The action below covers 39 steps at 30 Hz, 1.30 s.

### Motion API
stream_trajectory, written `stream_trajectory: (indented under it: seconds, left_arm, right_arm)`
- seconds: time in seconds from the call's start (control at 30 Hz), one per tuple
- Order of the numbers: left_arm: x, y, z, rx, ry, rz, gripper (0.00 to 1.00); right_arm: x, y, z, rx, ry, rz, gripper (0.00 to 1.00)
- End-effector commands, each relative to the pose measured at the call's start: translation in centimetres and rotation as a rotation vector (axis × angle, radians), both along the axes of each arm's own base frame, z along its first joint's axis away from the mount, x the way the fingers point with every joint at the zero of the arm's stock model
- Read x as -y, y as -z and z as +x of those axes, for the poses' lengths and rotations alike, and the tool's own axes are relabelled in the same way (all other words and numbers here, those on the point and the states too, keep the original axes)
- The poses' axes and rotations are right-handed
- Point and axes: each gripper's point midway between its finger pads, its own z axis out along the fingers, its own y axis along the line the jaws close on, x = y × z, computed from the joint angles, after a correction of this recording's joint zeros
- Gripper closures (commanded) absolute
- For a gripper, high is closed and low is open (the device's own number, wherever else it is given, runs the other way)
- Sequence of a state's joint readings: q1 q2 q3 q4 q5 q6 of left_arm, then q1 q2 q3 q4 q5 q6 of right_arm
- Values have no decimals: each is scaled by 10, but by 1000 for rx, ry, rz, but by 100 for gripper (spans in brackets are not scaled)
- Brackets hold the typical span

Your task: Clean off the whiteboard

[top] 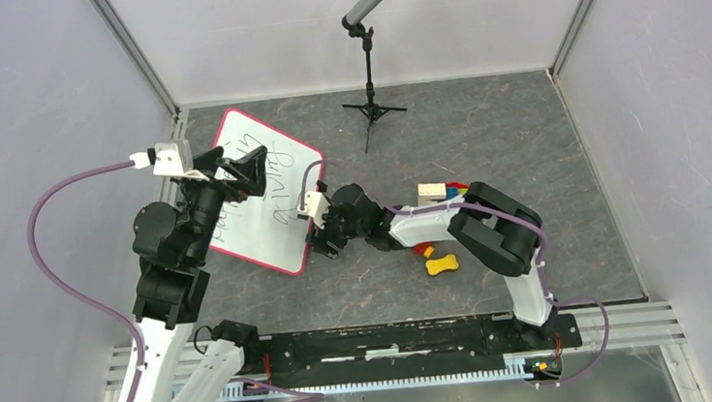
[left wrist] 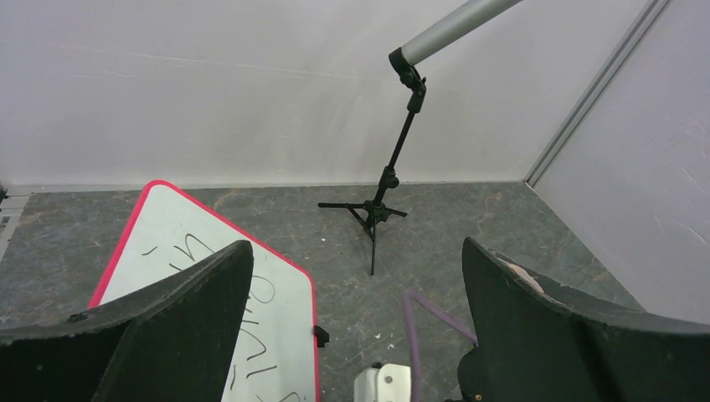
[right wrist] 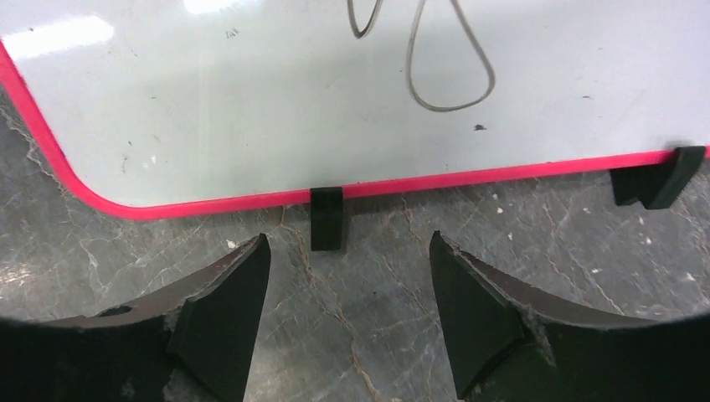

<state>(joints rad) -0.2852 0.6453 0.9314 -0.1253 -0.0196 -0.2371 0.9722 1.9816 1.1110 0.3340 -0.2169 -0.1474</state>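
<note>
The whiteboard (top: 262, 224), white with a red-pink frame and black handwriting, lies tilted on the grey floor at centre left. My left gripper (top: 243, 172) hovers over its upper part, jaws wide open and holding nothing; the left wrist view shows the whiteboard (left wrist: 176, 226) under the left gripper (left wrist: 356, 251). My right gripper (top: 321, 233) sits low at the board's right edge. In the right wrist view the whiteboard (right wrist: 251, 109) fills the top, and the right gripper (right wrist: 348, 236) stands open with a small black edge clip (right wrist: 326, 218) just beyond its fingertips.
A microphone stand (top: 369, 93) stands at the back centre. Beside the right arm lie a yellow bone-shaped piece (top: 442, 264), a red piece (top: 423, 250) and a wooden block (top: 432, 190). Grey walls close in both sides. A second edge clip (right wrist: 657, 176) sits farther along the frame.
</note>
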Motion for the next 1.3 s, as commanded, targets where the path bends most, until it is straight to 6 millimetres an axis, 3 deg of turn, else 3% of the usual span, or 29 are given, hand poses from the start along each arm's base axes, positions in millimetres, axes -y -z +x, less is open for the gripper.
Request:
stream_trajectory:
  seconds: [0.0, 0.27, 0.5, 0.63, 0.83, 1.03, 1.27]
  left_arm:
    - [3, -20, -6, 53, 31, -13, 0]
    - [8, -21, -8, 54, 59, -23, 0]
    - [8, -17, -3, 38, 55, -22, 0]
    - [10, -15, -1, 35, 64, -28, 0]
    - [11, -12, 1, 26, 65, -31, 0]
    - [13, -11, 2, 21, 77, -37, 0]
    - [17, -9, 4, 10, 96, -43, 0]
  right_arm:
    - [-23, -5, -3, 50, -71, 22, 27]
    - [-26, 13, -2, 67, -66, -11, 45]
    - [-35, 20, 1, 85, -67, -18, 51]
    - [-36, 20, -2, 82, -74, -25, 65]
    - [-14, 29, -13, 69, -60, -56, 86]
    - [18, 42, -32, 40, -41, -67, 99]
    - [50, 49, -64, -33, -53, -50, 100]
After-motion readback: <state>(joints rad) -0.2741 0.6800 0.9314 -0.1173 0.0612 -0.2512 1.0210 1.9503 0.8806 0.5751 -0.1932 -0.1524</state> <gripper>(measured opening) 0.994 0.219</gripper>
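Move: The near black clip on the whiteboard's right edge lies just off the right fingers: about 3 cm to the left, 1 cm back and 3 cm lower. The far clip is some 12 cm ahead and 1 cm right of the hand. The board's middle is about 11 cm ahead and 14 cm left, its near corner roughly 8 cm back and 7 cm left. From the left gripper, the near clip lies about 6 cm right, 1 cm back and 38 cm below. Sink the right gripper a couple of centimetres while easing it left to the near clip on the whiteboard's edge, closing the fingers as you go until they pinch the clip from both sides. Then, keeping that grip and staying low, drag the board to the right and back, about 5 cm. ##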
